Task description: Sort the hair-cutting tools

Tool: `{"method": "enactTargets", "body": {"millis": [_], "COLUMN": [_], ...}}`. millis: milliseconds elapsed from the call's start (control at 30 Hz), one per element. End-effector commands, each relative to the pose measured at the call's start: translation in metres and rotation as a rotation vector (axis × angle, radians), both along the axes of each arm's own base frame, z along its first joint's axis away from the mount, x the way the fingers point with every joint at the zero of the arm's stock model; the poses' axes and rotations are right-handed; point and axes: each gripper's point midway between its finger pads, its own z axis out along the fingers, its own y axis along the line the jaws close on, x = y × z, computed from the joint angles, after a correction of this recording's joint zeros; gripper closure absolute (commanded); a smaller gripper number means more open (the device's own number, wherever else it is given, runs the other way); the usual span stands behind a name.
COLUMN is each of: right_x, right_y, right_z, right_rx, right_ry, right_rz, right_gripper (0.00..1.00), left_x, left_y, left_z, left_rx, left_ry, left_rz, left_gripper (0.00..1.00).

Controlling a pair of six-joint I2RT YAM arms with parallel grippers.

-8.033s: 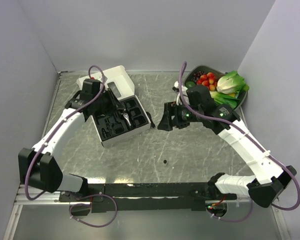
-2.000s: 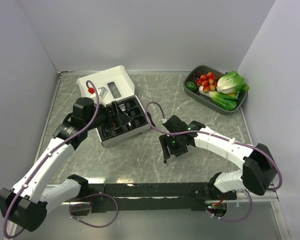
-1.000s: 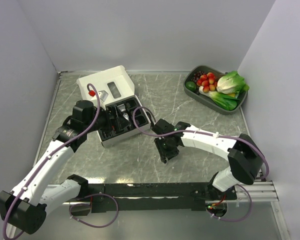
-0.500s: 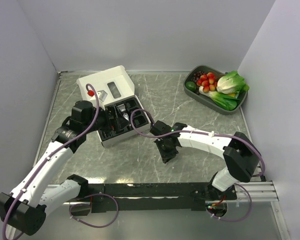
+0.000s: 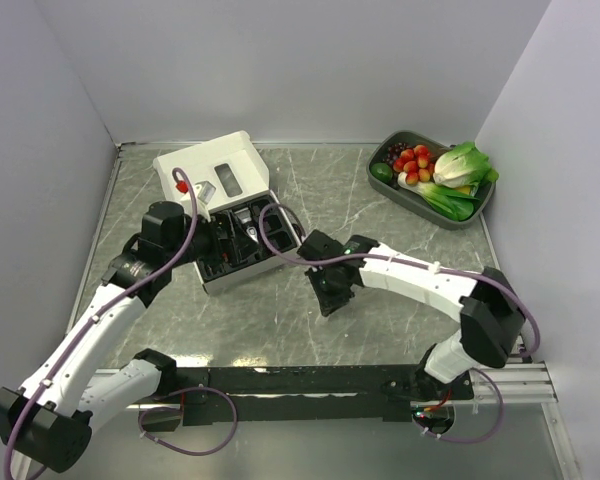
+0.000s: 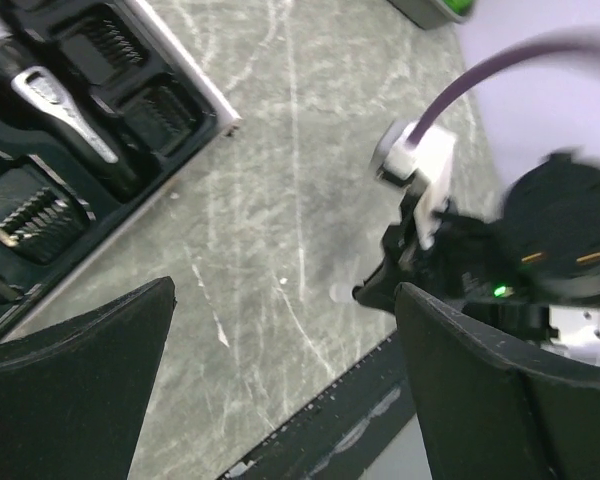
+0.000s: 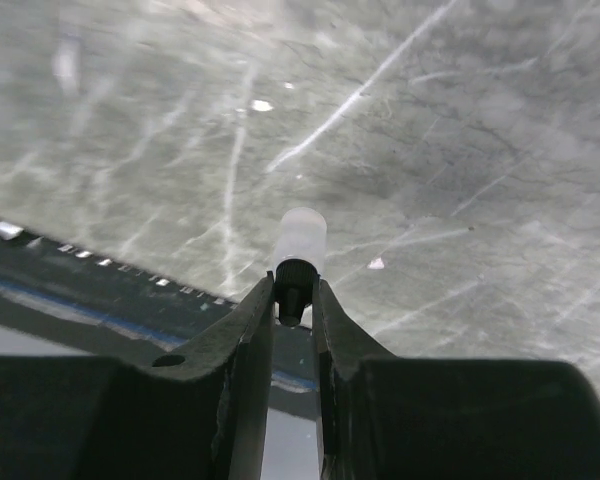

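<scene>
My right gripper (image 7: 295, 288) is shut on a tiny cylindrical bit (image 7: 300, 245) with a black end and a pale translucent end, held just above the table. From above, this gripper (image 5: 329, 301) is right of the black moulded tray (image 5: 216, 279). The tray holds the slim clipper with its silver head (image 6: 62, 103) and comb attachments (image 6: 35, 212). My left gripper (image 6: 285, 290) is open and empty, hovering over the tray's near right side (image 5: 223, 246). Its camera also shows the right gripper (image 6: 450, 270) with the pale bit (image 6: 342, 292).
A white box (image 5: 213, 168) lies open behind the tray at the back left. A grey tray of vegetables and tomatoes (image 5: 435, 178) sits at the back right. The black rail (image 5: 300, 380) runs along the table's near edge.
My right gripper came down on the small bit near the front middle, shut on it, and has shifted slightly away from the near edge. The left arm has also moved.
</scene>
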Motion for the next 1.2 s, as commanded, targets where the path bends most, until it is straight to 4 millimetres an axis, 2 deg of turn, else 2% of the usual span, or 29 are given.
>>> {"method": "enactTargets", "body": {"millis": [0,133,233,267,300,367,500,633,833,967,1000,1167], "right_x": [0.013,0.016,0.005,0.001,-0.011,-0.018,-0.047,-0.056,-0.057,-0.049,-0.048,-0.041], "right_y": [0.001,0.003,0.011,0.013,0.022,0.031,0.051,0.058,0.066,0.073,0.075,0.084], "right_z": [0.068,0.112,0.144,0.151,0.161,0.179,0.217,0.235,0.261,0.261,0.264,0.264], "right_rx": [0.107,0.228,0.345,0.370,0.444,0.523,0.748,0.823,0.886,0.877,0.883,0.891], "right_ry": [-0.117,-0.133,-0.113,-0.098,-0.058,-0.038,0.057,0.088,0.088,0.094,0.091,0.106], "right_rz": [0.037,0.094,0.187,0.205,0.269,0.325,0.461,0.519,0.548,0.549,0.553,0.550], "right_gripper": [0.87,0.87,0.87,0.87,0.87,0.87,0.86,0.86,0.85,0.84,0.84,0.84], "left_x": [-0.013,-0.040,-0.049,-0.059,-0.063,-0.077,-0.095,-0.112,-0.124,-0.127,-0.127,-0.128], "left_y": [-0.013,-0.029,-0.035,-0.039,-0.040,-0.045,-0.047,-0.049,-0.048,-0.050,-0.051,-0.053], "left_z": [0.026,0.048,0.059,0.063,0.066,0.074,0.086,0.093,0.098,0.104,0.106,0.109], "left_rx": [-0.071,-0.159,-0.179,-0.197,-0.205,-0.236,-0.272,-0.322,-0.332,-0.344,-0.348,-0.348], "left_ry": [-0.084,-0.136,-0.162,-0.161,-0.163,-0.171,-0.181,-0.158,-0.158,-0.175,-0.175,-0.176], "left_rz": [-0.110,-0.284,-0.370,-0.431,-0.464,-0.560,-0.677,-0.789,-0.852,-0.871,-0.876,-0.890], "left_gripper": [0.03,0.03,0.03,0.03,0.03,0.03,0.03,0.03,0.02,0.12,0.19,0.29]}}
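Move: The right hand already grips the small black-capped bottle, its body hanging about 2 cm below the fingertips. From the open left hand, that bottle lies roughly 18 cm to the right, 10 cm back and 18 cm lower; the tool case's middle is some 7 cm ahead, straight in line and 19 cm below. The left gripper waits about 10 cm ahead of the right hand, 18 cm to its left and 16 cm above. Right hand raises the held bottle about 25 cm; left swings back 12 cm to meet it, fingers narrowing. ##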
